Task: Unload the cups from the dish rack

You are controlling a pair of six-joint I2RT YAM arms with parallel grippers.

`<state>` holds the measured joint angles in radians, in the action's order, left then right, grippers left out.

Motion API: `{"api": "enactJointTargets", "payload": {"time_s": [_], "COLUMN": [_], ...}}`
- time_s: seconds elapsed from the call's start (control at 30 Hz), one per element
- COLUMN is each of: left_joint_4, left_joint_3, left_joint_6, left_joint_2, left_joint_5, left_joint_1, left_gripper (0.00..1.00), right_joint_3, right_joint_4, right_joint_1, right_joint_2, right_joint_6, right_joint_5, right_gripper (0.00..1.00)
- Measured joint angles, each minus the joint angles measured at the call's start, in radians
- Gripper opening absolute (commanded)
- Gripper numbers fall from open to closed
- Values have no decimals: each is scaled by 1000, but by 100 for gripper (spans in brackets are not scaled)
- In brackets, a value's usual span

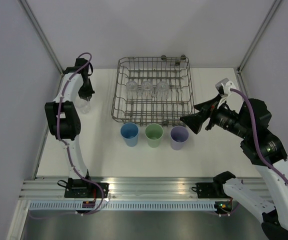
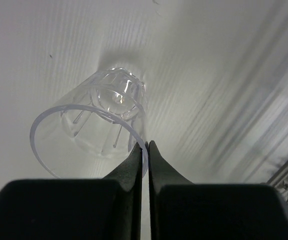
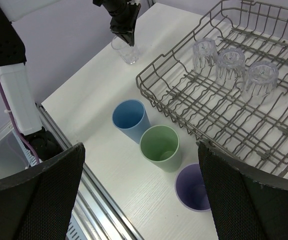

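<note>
My left gripper [image 1: 86,95] is shut on the rim of a clear glass [image 2: 99,127], pinching its wall between the fingertips [image 2: 136,155]. The glass [image 1: 84,106] hangs upright at the table's far left, just above or on the surface. Three more clear glasses [image 1: 146,88] stand upside down in the grey wire dish rack [image 1: 153,58]. The blue cup [image 1: 129,134], green cup [image 1: 154,135] and purple cup [image 1: 179,137] stand upright in a row in front of the rack. My right gripper [image 1: 194,116] hovers open above the purple cup [image 3: 194,187], holding nothing.
The rack's near wall [image 3: 156,62] runs just behind the three coloured cups. Grey walls close in the table on the left, back and right. An aluminium rail [image 1: 149,187] with the arm bases lines the near edge.
</note>
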<state>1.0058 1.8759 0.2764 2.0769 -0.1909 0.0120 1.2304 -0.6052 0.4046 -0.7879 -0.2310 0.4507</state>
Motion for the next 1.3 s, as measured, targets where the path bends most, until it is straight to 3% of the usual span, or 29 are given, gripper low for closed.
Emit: {"api": "enactJointTargets", "payload": {"time_s": [0.37, 0.47, 0.5, 0.6, 0.9, 1.13, 1.17, 1.2, 1.3], "left_joint_4": [17, 19, 20, 27, 38, 28, 24, 22, 11], "left_joint_3": [108, 109, 109, 109, 80, -49, -68, -84, -134], "left_joint_6": [-21, -26, -29, -36, -39, -39, -39, -39, -39], "left_joint_2": [119, 120, 120, 120, 70, -121, -151, -181, -262], "left_joint_5": [10, 10, 11, 14, 58, 134, 150, 160, 199], "left_joint_1": [67, 67, 67, 67, 67, 67, 67, 67, 67], "left_gripper": [3, 22, 33, 48, 71, 85, 89, 99, 100], "right_joint_3": [-2, -2, -2, -3, -8, -22, -26, -31, -43], "right_joint_4": [7, 7, 7, 7, 10, 39, 49, 60, 90], "right_joint_1": [22, 26, 26, 26, 26, 26, 26, 26, 26], "right_joint_2": [2, 1, 1, -2, -19, -68, -78, -88, -123], "right_joint_6": [-1, -1, -1, -1, -3, -40, -50, -60, -92], "right_joint_5": [-3, -3, -4, -4, -5, -7, -6, -5, -3], "right_gripper": [98, 98, 98, 98, 98, 98, 98, 98, 98]}}
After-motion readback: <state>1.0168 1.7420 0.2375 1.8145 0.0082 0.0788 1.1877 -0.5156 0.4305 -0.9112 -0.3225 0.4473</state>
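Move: From the left gripper, the standing spot for its clear glass is about 6 cm left, 3 cm ahead and 7 cm below. The rack's near-left corner lies some 17 cm right and 8 cm back; the blue cup 27 cm right, 17 cm back. From the right gripper, the rightmost glass in the rack is roughly 30 cm ahead, 17 cm left, 30 cm below; the purple cup is 8 cm ahead, 8 cm left. Bring the left gripper, still pinching the clear glass by its rim, about 3 cm left and slightly forward while lowering it 2 cm to the table. Hold there and open wide to let go, then lift some 8 cm, drawing back and a little right. Late on, ease the open right gripper forward, down and left towards the rack's glasses. ##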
